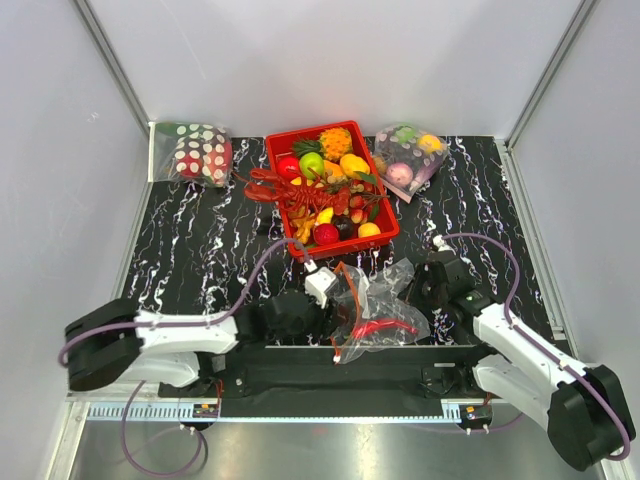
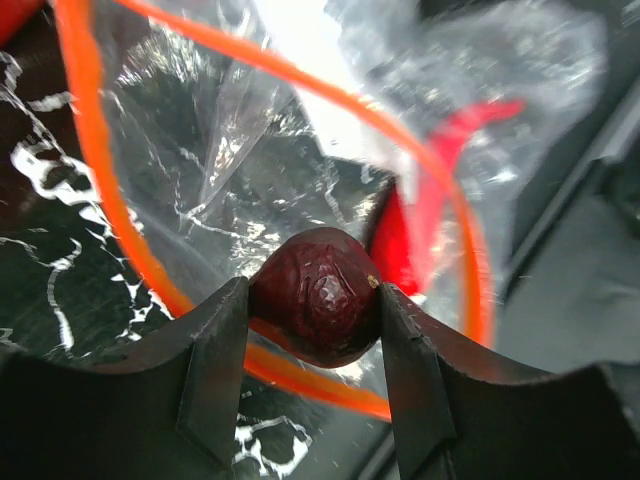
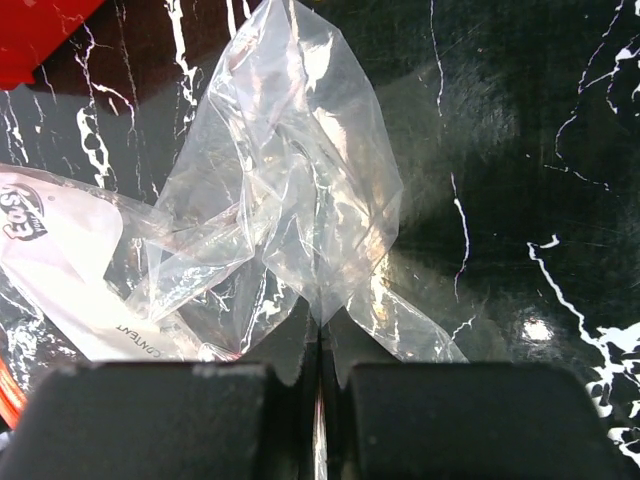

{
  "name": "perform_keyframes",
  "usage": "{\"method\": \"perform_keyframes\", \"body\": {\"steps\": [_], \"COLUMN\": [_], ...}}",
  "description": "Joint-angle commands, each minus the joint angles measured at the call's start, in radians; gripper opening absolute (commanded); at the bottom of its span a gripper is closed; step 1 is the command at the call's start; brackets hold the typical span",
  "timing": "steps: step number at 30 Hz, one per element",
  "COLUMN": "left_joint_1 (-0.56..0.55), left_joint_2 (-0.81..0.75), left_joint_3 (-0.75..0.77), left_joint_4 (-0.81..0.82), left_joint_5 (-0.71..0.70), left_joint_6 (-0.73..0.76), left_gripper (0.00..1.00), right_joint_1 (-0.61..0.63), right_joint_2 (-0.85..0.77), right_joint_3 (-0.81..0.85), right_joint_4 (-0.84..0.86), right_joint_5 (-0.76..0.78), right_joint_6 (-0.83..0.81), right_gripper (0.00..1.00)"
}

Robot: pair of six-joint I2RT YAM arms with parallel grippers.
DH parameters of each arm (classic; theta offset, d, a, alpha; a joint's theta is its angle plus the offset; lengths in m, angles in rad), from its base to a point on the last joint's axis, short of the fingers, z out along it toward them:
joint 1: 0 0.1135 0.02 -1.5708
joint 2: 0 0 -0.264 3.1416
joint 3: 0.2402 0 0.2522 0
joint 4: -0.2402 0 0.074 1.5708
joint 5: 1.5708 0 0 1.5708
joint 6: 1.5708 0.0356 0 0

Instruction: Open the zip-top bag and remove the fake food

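The zip-top bag lies crumpled at the near middle of the table. Its orange-red zip strip stands open in a wide loop. My left gripper is at the bag's mouth, shut on the small dark brown ball. A long red chili lies inside the bag behind the ball. My right gripper is shut on a fold of the bag's clear plastic, near the white label. A red lobster lies across the left rim of the red basket.
A red basket of fruits stands just behind the bag. A white-dotted red bag sits at the back left and a clear bag of pastel fruits at the back right. Grey walls enclose the black marbled table.
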Motion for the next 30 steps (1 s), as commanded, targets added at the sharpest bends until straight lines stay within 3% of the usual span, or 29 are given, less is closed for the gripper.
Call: {"method": "perform_keyframes", "body": {"steps": [1, 9, 13, 17, 24, 30], "left_joint_1": [0.000, 0.001, 0.010, 0.073, 0.328, 0.421], "left_joint_2": [-0.141, -0.395, -0.460, -0.462, -0.227, 0.089], "left_joint_3": [0.004, 0.063, 0.159, 0.248, 0.414, 0.601], "left_joint_4": [-0.066, -0.310, -0.453, -0.465, -0.380, -0.356], "left_joint_5": [0.026, -0.025, -0.095, -0.109, 0.070, 0.110], "left_joint_6": [0.004, -0.032, -0.017, 0.042, 0.097, 0.145], "left_gripper": [0.38, 0.35, 0.35, 0.35, 0.35, 0.34], "right_joint_1": [0.004, 0.006, 0.004, 0.004, 0.004, 0.003], "right_joint_2": [-0.010, -0.011, -0.017, -0.022, -0.031, -0.033], "right_joint_3": [0.026, 0.027, 0.027, 0.023, 0.021, 0.023], "right_joint_4": [-0.008, 0.001, 0.006, 0.009, 0.013, 0.018], "right_joint_5": [0.047, 0.039, 0.035, 0.027, 0.012, 0.001], "right_joint_6": [-0.019, -0.023, -0.022, -0.025, -0.026, -0.028], "right_gripper": [0.00, 0.00, 0.00, 0.00, 0.00, 0.00]}}
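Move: The left hand already has the dark red fake food between its fingers, at the left side of the bag mouth. The red bin it is bound for has its middle about 31 cm straight ahead and some 3 cm lower; the lobster lies across it, 31 cm ahead and 10 cm left. The bag's middle is roughly 10 cm right, 2 cm ahead, 5 cm below. From the right hand the bin is about 26 cm ahead and 17 cm left, about level in height. Still pinching the dark red food, the left hand lifts it about 10 cm nearly straight up and slightly left, clear of the open bag, then swings forward about 15 cm to the red bin's near edge, climbing on before dipping slightly, while turning some 20 degrees counter-clockwise. The right hand stays put, fingers shut on the bag film. ##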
